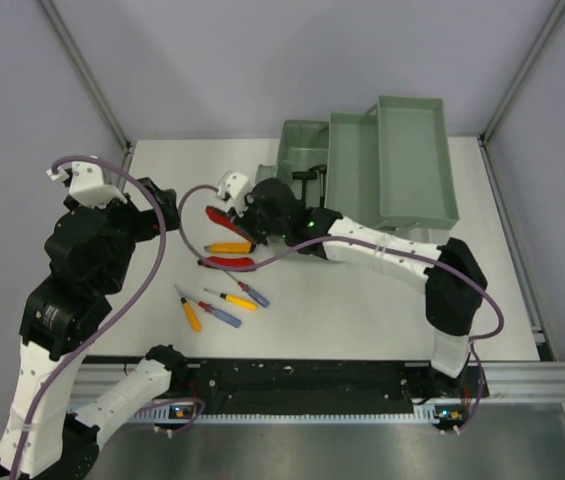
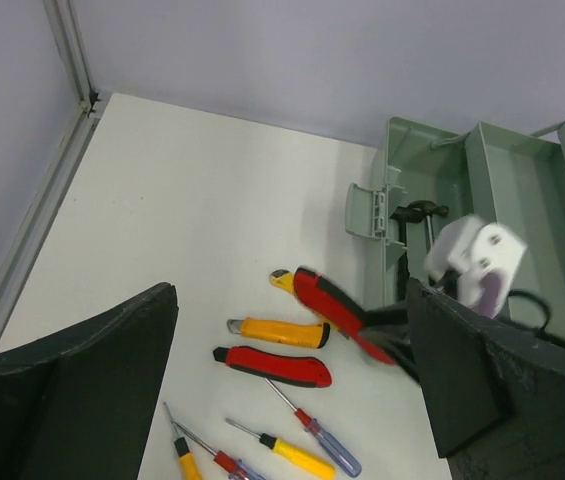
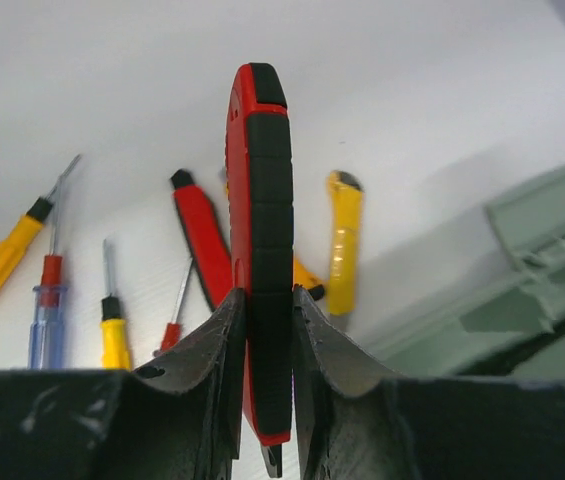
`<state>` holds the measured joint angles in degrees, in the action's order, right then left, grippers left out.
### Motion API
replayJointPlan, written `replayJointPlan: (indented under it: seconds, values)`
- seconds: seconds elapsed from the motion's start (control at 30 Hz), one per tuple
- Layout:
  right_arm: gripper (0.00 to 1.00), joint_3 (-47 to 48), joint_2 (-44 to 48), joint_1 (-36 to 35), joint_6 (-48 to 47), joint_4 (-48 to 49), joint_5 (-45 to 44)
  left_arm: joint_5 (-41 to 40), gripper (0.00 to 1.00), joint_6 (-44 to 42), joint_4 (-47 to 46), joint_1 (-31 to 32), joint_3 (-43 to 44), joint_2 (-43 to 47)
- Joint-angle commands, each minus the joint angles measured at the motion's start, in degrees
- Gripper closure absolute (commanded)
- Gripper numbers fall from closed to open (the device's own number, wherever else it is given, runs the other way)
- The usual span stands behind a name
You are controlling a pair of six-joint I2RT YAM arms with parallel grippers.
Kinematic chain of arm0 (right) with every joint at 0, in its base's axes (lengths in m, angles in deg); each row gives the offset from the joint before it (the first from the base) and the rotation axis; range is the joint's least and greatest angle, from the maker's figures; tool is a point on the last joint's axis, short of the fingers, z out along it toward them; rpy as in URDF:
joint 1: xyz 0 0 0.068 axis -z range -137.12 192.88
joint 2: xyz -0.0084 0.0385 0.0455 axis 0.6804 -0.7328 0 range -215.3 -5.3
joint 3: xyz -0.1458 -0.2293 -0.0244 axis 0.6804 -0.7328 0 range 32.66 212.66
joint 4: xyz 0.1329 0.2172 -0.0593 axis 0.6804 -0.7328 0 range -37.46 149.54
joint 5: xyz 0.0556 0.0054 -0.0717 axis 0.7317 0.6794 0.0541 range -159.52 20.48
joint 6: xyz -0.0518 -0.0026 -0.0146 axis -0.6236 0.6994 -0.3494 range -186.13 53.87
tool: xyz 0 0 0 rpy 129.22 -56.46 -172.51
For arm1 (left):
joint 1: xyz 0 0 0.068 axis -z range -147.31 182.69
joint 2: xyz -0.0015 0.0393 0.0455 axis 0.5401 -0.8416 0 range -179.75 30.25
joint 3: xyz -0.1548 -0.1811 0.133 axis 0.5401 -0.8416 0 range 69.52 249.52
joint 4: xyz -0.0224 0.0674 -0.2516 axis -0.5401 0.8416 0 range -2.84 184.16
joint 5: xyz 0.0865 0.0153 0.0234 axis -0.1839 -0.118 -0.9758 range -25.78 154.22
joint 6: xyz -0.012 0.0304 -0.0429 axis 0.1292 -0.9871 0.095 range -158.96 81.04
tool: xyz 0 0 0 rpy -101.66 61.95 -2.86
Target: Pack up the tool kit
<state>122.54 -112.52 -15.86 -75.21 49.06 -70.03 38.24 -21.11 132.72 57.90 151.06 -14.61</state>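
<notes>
The tool kit's grey-green box [image 1: 392, 150] stands open at the back, trays folded out, with a small hammer [image 2: 417, 212] in its bottom. My right gripper [image 1: 257, 225] is shut on a red-and-black handled tool [image 3: 259, 200], gripped edge-on between both fingers [image 3: 227, 330] and raised off the table. Below it lie a second red-handled tool [image 2: 272, 365], a yellow knife [image 2: 282, 332], another yellow knife [image 3: 344, 240] and several screwdrivers [image 1: 224, 305]. My left gripper [image 2: 290, 295] is open and holds nothing. It hovers above the tools at the left [image 1: 157, 200].
The box's latch flap [image 2: 367, 212] juts out toward the tools. An aluminium frame rail [image 2: 62, 60] runs along the table's left edge, and grey walls close the back. The purple cable [image 1: 162, 250] of the left arm loops over the table.
</notes>
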Motion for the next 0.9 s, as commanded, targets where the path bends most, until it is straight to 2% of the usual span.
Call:
replayJointPlan:
  seconds: [0.0,0.23,0.37,0.47,0.57,0.73,0.87]
  values:
    - [1.0,2.7,11.1,6.2,8.0,-0.5,-5.9,3.9,0.01,0.3,-3.5,-0.1,1.0,0.0]
    - [1.0,2.6,21.6,19.5,16.7,-7.9,-18.5,7.7,0.01,0.3,-5.1,-0.2,-1.4,-0.2]
    - [1.0,0.6,25.4,28.0,20.3,-10.1,-21.6,8.7,0.01,0.6,-6.5,-0.1,-3.0,0.0]
    - [1.0,-0.7,26.6,33.8,23.7,-11.2,-20.6,9.5,0.01,0.8,-7.2,-0.1,-3.8,-0.2]
    - [1.0,-1.1,25.7,39.5,25.2,-11.2,-15.9,10.6,0.01,1.3,-7.8,-0.1,-4.8,-0.4]
    - [1.0,1.9,19.5,46.2,25.9,-11.1,-3.6,14.5,0.01,3.2,-8.4,-0.1,-7.4,-1.2]
    - [1.0,3.9,14.3,49.1,27.4,-10.9,-1.9,15.8,0.01,4.0,-8.5,-0.1,-8.6,-2.2]
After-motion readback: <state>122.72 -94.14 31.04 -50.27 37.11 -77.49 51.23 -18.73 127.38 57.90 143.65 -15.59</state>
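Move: The red knife is already pinched in my right hand; I'm taking it to the empty outer tray, whose middle lies about 44 cm to the right, 15 cm ahead and roughly 2 cm higher. On the way, the middle tray is some 30 cm right and 15 cm ahead, the hammer compartment about 16 cm right, 16 cm ahead and 10 cm lower. From my left hand, the outer tray is about 52 cm right, 22 cm ahead and 21 cm below. I keep my grip and swing my right hand fast to the right, about 38 cm, and some 18 cm forward, climbing high across the open box before sinking about 6 cm over the outer tray. The wrist turns clockwise some 60 degrees, so my fingers come to point forward. My open, empty left hand drifts a little to the right and down. ##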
